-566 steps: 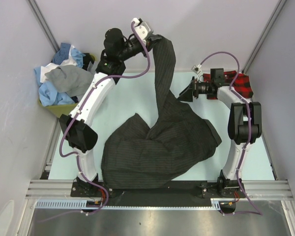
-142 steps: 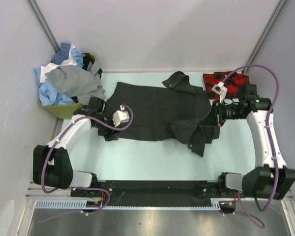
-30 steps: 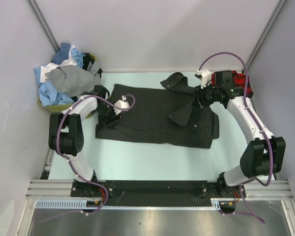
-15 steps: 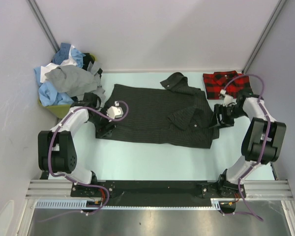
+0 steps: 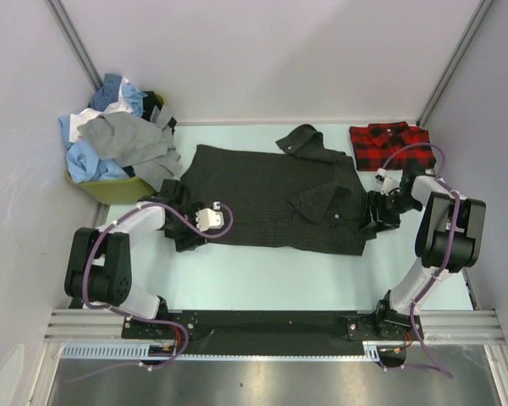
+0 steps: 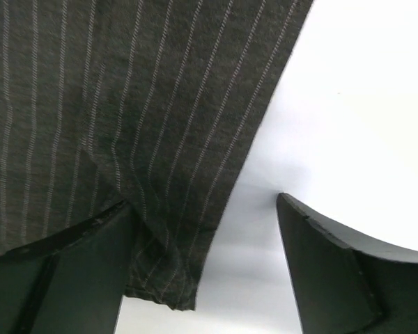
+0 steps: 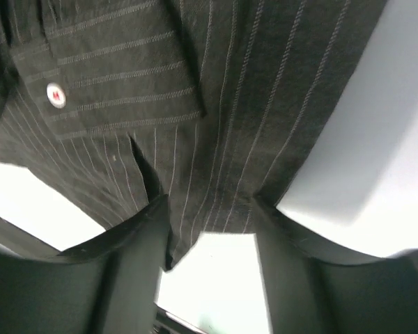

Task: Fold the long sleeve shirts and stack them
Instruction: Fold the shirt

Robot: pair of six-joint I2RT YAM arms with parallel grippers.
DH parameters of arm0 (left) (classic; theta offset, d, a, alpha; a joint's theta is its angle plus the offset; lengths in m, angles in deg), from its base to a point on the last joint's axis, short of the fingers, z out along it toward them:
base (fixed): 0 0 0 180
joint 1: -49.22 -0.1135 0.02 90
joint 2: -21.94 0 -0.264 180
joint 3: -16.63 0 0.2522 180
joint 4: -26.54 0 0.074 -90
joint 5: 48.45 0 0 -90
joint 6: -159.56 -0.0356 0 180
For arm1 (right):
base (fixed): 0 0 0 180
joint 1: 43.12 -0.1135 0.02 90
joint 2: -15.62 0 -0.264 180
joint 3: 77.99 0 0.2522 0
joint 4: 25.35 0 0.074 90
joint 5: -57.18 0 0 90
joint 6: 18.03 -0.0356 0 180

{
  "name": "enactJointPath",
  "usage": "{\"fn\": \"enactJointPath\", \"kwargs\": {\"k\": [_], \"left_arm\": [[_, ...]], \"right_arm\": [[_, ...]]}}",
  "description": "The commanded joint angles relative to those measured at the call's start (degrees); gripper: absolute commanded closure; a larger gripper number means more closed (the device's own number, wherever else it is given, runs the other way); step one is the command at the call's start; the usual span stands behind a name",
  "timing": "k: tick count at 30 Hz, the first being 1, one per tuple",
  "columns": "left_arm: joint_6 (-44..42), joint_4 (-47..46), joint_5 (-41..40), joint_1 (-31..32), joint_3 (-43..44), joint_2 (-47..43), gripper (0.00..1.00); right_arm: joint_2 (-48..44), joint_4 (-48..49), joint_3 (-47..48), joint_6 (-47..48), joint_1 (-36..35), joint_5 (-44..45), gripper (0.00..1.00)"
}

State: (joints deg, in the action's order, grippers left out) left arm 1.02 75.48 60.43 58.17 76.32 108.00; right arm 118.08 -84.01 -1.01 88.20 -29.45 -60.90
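The dark charcoal pinstriped long sleeve shirt lies spread flat across the middle of the table, one sleeve at the back and one sleeve folded over its right half. My left gripper sits low at the shirt's near left corner. In the left wrist view it is open, and the shirt's corner hangs beside the left finger. My right gripper is at the shirt's right edge. Its jaws stand apart, with the shirt's hem lying loose between them. A red-and-black plaid shirt lies folded at the back right.
A heap of blue, white and grey shirts fills a green bin at the back left. The pale table is walled in on three sides. A buttoned cuff shows in the right wrist view.
My right gripper left the sleeve near the collar and swung down to the shirt's right edge. My left gripper came down from high over the table to the shirt's near left corner. The sleeve now rests on the shirt.
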Motion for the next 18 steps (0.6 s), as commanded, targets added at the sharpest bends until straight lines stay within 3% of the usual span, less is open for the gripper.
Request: {"fn": "enactJointPath", "kwargs": {"k": [1,2,4,5,6,8,12,18], "left_arm": [[-2.22,-7.05,-4.72,1.42,-2.60,1.04,0.22],[-1.96,-7.05,-5.07,1.68,-2.52,1.47,0.34],[-1.87,-6.44,-5.25,1.95,-2.25,1.30,0.45],[-1.78,-6.00,-5.25,2.30,-2.25,1.13,0.56],[-2.30,-5.39,-5.08,2.65,-2.34,0.60,0.60],[-2.74,-3.03,-4.73,3.70,-2.51,-0.19,0.74],[-3.62,1.11,-3.06,6.25,-4.70,-4.05,0.98],[-2.75,10.95,1.25,12.75,-7.43,-12.22,1.00]], "right_arm": [[1.61,5.26,-2.05,-3.66,-1.98,-1.72,0.50],[2.13,5.27,-1.96,-3.92,-2.07,-1.72,0.55],[2.14,5.18,-1.79,-3.66,-1.90,0.03,0.72],[1.87,5.09,-1.79,-3.31,-1.81,1.08,0.78],[1.70,4.74,-1.70,-2.44,-1.55,3.01,0.91],[1.17,4.48,-1.52,-1.64,-1.37,4.95,1.00],[-0.84,2.11,-1.00,0.99,-1.37,8.73,1.00],[-4.54,-2.46,-0.91,9.16,-0.23,14.44,1.00]]}}
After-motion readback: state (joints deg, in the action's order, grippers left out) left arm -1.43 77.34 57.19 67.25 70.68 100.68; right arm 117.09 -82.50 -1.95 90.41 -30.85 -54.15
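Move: The left hand is low over the striped shirt's near edge by its left corner, the cloth edge about 1 cm below and between the open fingers; the laundry basket stands some 25 cm ahead and 21 cm left. The right hand straddles the shirt's right edge by the near corner, about 1 cm below; the buttoned cuff lies some 9 cm ahead and 9 cm left, the red plaid shirt about 27 cm ahead and 7 cm right. Both grippers shut fully on the striped shirt's edge and pinch it, the left reaching about 1 cm forward as it closes, the right sinking about 1 cm. Keeping its pinch, the left then drags the near-left edge some 5 cm back towards the base and 2 cm right, turning about 10 degrees clockwise, while the right eases nearly 2 cm to its right with a slight roll. ##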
